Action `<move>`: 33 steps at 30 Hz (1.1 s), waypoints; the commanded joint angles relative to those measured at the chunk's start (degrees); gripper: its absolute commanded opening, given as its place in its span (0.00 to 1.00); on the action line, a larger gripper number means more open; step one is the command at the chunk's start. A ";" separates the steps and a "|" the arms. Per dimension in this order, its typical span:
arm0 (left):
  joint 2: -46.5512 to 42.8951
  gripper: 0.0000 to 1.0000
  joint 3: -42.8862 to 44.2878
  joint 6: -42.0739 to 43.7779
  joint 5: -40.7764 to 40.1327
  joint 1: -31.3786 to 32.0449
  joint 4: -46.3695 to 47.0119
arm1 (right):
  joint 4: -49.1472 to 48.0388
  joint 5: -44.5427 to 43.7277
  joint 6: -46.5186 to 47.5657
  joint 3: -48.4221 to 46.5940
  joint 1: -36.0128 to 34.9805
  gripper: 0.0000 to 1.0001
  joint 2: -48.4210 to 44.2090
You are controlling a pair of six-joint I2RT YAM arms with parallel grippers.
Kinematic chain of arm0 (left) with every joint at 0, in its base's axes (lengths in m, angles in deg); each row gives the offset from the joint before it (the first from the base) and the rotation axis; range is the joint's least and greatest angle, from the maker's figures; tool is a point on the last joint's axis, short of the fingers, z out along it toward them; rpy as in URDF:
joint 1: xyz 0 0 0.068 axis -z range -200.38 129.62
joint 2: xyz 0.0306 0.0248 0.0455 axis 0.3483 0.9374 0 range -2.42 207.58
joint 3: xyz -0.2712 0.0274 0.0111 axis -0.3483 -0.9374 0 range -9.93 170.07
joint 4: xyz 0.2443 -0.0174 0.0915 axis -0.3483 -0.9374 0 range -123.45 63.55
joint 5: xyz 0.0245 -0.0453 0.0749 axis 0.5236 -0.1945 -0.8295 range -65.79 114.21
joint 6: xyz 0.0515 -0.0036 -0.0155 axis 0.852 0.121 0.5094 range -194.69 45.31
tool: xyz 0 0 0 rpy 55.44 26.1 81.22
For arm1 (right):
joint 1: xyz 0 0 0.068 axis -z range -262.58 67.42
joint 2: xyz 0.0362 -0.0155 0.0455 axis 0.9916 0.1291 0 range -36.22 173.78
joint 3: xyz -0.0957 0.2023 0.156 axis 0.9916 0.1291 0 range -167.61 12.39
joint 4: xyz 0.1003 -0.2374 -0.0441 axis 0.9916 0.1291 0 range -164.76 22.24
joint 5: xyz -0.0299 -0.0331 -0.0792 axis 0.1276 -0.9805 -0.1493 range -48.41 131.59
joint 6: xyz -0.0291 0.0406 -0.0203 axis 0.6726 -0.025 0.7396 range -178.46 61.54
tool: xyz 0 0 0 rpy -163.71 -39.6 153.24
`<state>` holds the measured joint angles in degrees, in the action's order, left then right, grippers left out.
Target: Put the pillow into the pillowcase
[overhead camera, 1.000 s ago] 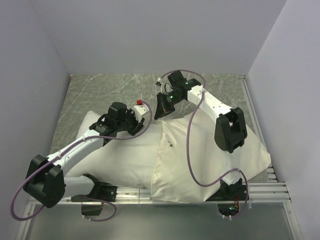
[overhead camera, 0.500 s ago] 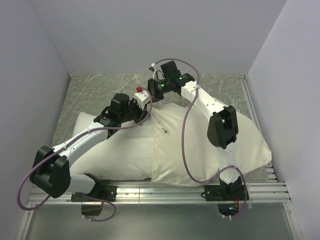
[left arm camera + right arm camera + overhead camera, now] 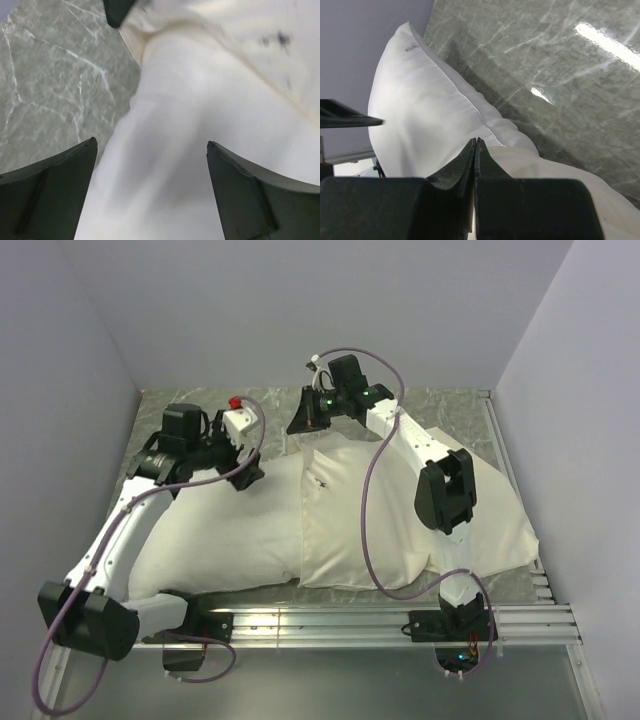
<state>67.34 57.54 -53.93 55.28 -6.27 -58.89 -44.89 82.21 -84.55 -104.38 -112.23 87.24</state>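
Observation:
The white pillow [image 3: 220, 530] lies across the table's left half, its right end inside the cream pillowcase [image 3: 380, 530]. My left gripper [image 3: 243, 476] hovers open over the pillow's far edge, and the pillow [image 3: 165, 150] fills the wide gap of that left gripper [image 3: 151, 142], which holds nothing. The pillowcase [image 3: 240, 30] shows at the upper right there. My right gripper [image 3: 300, 424] is shut at the pillowcase's far left corner, on its mouth edge. In the right wrist view, the right gripper [image 3: 476, 141] points at the pillow [image 3: 420, 110], with pillowcase [image 3: 545, 175] fabric running under the fingers.
The grey marble table [image 3: 200, 410] is bare behind the bedding. Pale walls close in on the left, back and right. An aluminium rail [image 3: 330, 620] with the arm bases runs along the near edge. The right arm's purple cable [image 3: 365, 520] hangs over the pillowcase.
My left gripper closed, then opened wide and drew back to the left, off the pillowcase's mouth. The right gripper moved up and left with the pillowcase's edge, and the pillowcase now lies flatter.

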 commanded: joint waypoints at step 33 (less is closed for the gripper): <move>7.58 0.00 -14.55 -20.30 -3.20 4.45 38.60 | -13.83 -5.11 -8.39 -1.54 -9.38 0.55 -3.13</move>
<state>72.45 43.98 -68.34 54.06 1.27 -26.17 -62.33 74.65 -100.81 -104.80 -120.63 86.32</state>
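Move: The pillow's far edge, the part left of the pillowcase mouth, lies some 4 cm back from the open left hand, about 1 cm to its right and 12 cm below. The pillowcase hem's middle is about 6 cm back, 13 cm right and 14 cm below; the dark star mark is 1 cm ahead, 18 cm right, 12 cm below. From the right hand, that pillow edge is about 13 cm back, 11 cm left and 9 cm below. Down and slightly back, the left hand drops about 11 cm and shuts its fingers on the pillow's far edge beside the hem, then carries the pinch up, right and forward towards the right hand, rolling its left side down some 20 degrees. The right hand, still pinching the pillowcase by its mouth, draws back and left, then lifts about 8 cm, easing forward and still left, its fingers just starting to part at the end. ##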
